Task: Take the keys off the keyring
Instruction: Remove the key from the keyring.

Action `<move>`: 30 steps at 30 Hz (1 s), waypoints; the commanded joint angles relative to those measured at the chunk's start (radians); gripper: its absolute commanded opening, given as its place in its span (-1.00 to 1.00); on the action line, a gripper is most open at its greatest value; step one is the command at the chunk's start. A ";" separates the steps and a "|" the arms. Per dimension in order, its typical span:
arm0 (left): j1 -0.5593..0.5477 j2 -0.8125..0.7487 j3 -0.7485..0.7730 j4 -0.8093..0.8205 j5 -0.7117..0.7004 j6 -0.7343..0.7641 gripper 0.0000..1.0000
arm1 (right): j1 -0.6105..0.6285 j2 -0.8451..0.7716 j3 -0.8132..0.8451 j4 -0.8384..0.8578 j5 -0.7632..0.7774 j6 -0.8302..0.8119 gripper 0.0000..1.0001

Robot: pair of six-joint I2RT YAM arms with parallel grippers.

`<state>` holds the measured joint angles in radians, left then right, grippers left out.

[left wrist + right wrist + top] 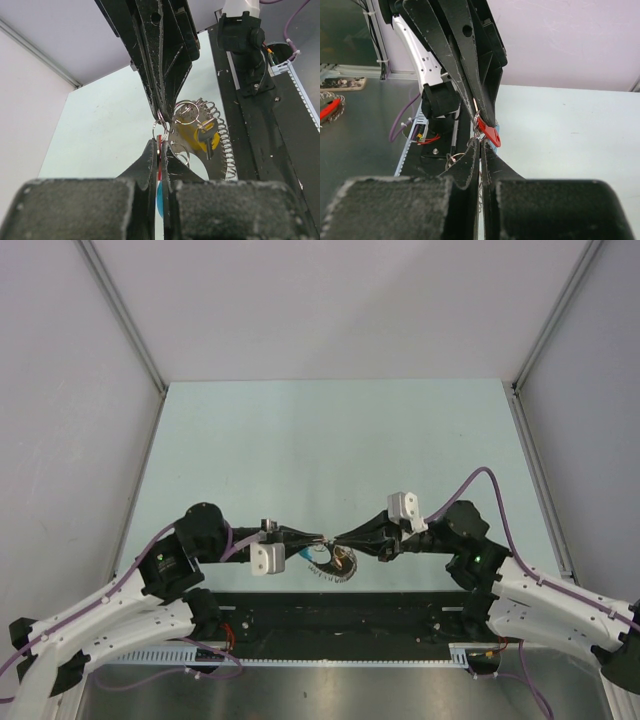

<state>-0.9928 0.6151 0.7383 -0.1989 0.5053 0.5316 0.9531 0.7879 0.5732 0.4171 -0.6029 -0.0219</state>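
My two grippers meet tip to tip above the table's near edge. The left gripper (321, 538) (161, 144) is shut on the red head of the key (159, 156) (493, 135). Facing it, the right gripper (337, 537) (480, 142) is shut on a thin wire loop of the keyring (338, 563). The keyring's silvery rings (189, 112), coil (223, 137) and flat metal piece hang just beyond and below the tips. A blue piece (159, 200) shows under the left fingers. In the left wrist view the right gripper's fingers (159, 95) come down from the top.
A yellow tag with a dark key (205, 138) hangs among the rings. The black base plate (340, 615) runs along the near edge under the grippers. Grey walls (70, 390) close in the pale green table (330, 440). A coiled piece with red (330, 107) lies on the metal surface at far left.
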 commanded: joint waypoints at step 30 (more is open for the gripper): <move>0.003 0.095 0.088 0.033 -0.100 -0.119 -0.99 | 0.101 -0.073 0.099 -0.215 0.324 -0.087 -0.01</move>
<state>-0.9901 0.6884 0.7582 -0.2268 0.4717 0.4774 1.0294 0.7605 0.6308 0.2192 -0.3653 -0.1387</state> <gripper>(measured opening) 0.020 0.488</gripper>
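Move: My two closed grippers meet nose to nose at the keyring. My left hand pinches the red tag with its ring, right at its fingertips and about 2 cm left of and level with my right fingertips, which pinch the keyring's small metal ring. From my right hand, the grey key hangs about 3 cm back and 2 cm below; the coiled strap's middle lies roughly 3 cm back, 1 cm left and 4 cm below. Still pinching the small ring, my right hand pushes down about 2.5 cm and in towards my left fingers, its fingertips tipping slightly downward. My left hand keeps the red tag and sinks some 1.5 cm with it. Then my right fingers open about halfway, let go, and slip forward about 2 cm, then draw up and off to the right, while my left hand eases slightly forward. ##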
